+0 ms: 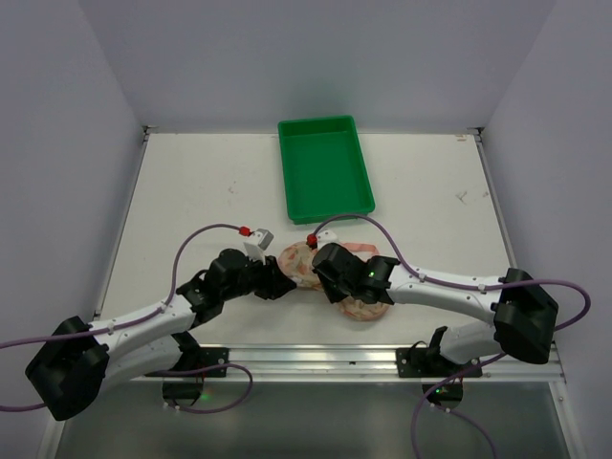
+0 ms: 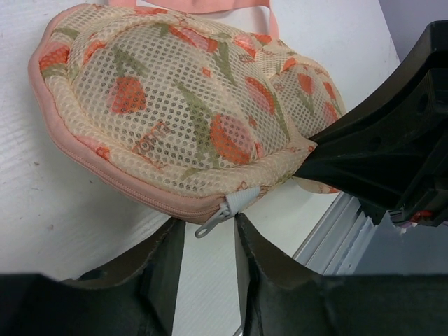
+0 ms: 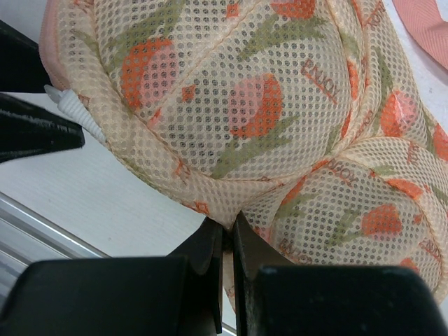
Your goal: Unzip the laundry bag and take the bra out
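Observation:
The laundry bag (image 1: 298, 264) lies on the table between both arms, a two-lobed mesh case with orange flowers and pink zipper edging (image 2: 189, 105) (image 3: 245, 105). It is zipped shut and the bra is hidden. My left gripper (image 2: 208, 238) (image 1: 282, 280) is open at the bag's near edge. The grey zipper pull (image 2: 212, 222) hangs between its fingertips, apart from both pads. My right gripper (image 3: 228, 227) (image 1: 333, 285) is shut on a fold of mesh at the waist between the two lobes.
A green plastic tray (image 1: 287, 172) stands at the back of the table. The bag's pink loop (image 1: 359, 247) lies beyond the right wrist. The metal rail (image 1: 316, 359) runs along the near table edge, close on the near side of both grippers.

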You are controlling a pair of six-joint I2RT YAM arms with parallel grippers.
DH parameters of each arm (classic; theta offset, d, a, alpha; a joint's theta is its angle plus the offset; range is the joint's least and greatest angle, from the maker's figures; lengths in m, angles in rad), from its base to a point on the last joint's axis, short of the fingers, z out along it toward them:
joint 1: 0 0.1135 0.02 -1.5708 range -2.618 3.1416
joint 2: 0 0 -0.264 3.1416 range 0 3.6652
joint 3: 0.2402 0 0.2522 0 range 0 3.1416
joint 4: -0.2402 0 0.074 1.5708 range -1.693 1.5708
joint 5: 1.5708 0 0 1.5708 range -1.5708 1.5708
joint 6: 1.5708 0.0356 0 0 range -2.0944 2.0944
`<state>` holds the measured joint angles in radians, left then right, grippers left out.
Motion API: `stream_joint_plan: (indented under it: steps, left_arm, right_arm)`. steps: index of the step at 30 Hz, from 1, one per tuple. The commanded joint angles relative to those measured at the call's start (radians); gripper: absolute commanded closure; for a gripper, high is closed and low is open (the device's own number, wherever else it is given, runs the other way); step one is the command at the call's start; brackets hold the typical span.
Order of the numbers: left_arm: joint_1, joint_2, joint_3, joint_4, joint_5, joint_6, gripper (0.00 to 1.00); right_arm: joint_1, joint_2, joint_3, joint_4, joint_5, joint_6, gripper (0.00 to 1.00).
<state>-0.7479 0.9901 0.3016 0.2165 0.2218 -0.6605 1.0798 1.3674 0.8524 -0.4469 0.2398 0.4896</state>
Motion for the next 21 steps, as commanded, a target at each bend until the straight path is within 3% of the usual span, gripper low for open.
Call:
stream_joint_plan:
  steps: [1,3,7,21]
  left_arm:
    - [-0.005,-0.016,-0.004,0.053,0.024,0.024,0.64]
    - [-0.005,-0.018,-0.002,0.050,0.024,0.024,0.72]
    - [-0.004,-0.019,0.005,0.021,0.002,0.041,0.99]
    - [0.071,-0.042,0.087,-0.215,-0.216,0.127,1.00]
  right_arm:
    - [-0.003,-0.027,-0.004,0.042,-0.004,0.010,1.00]
    - [-0.003,-0.028,-0.006,0.042,-0.002,0.014,1.00]
    - [-0.006,-0.033,-0.013,0.039,0.007,0.023,1.00]
    - [-0.009,-0.134,-0.076,-0.070,0.007,0.076,1.00]
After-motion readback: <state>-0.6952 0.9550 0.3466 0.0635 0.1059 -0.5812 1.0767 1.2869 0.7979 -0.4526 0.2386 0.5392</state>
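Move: The zipper pull hangs between the left hand's half-closed fingertips, practically at the hand point and level with it, beside the zip's pale end tab. From that hand, the laundry bag's middle lies about 10 cm right and 4 ahead, slightly lower; the pink strap is roughly 12 cm ahead and 13 right, also lower. For the right hand, already pinching the bag's near edge, the pull is some 9 cm left and 3 ahead, at much the same height. The left fingers close on the zipper pull and pinch it, the hand staying put at first; they then drag it left and forward along the zip, away from the end tab, about 4 cm with a turn of some 10 degrees, partly counter-clockwise. The right hand keeps its pinch on the bag and draws roughly 1.5 cm the other way, right and slightly back. ##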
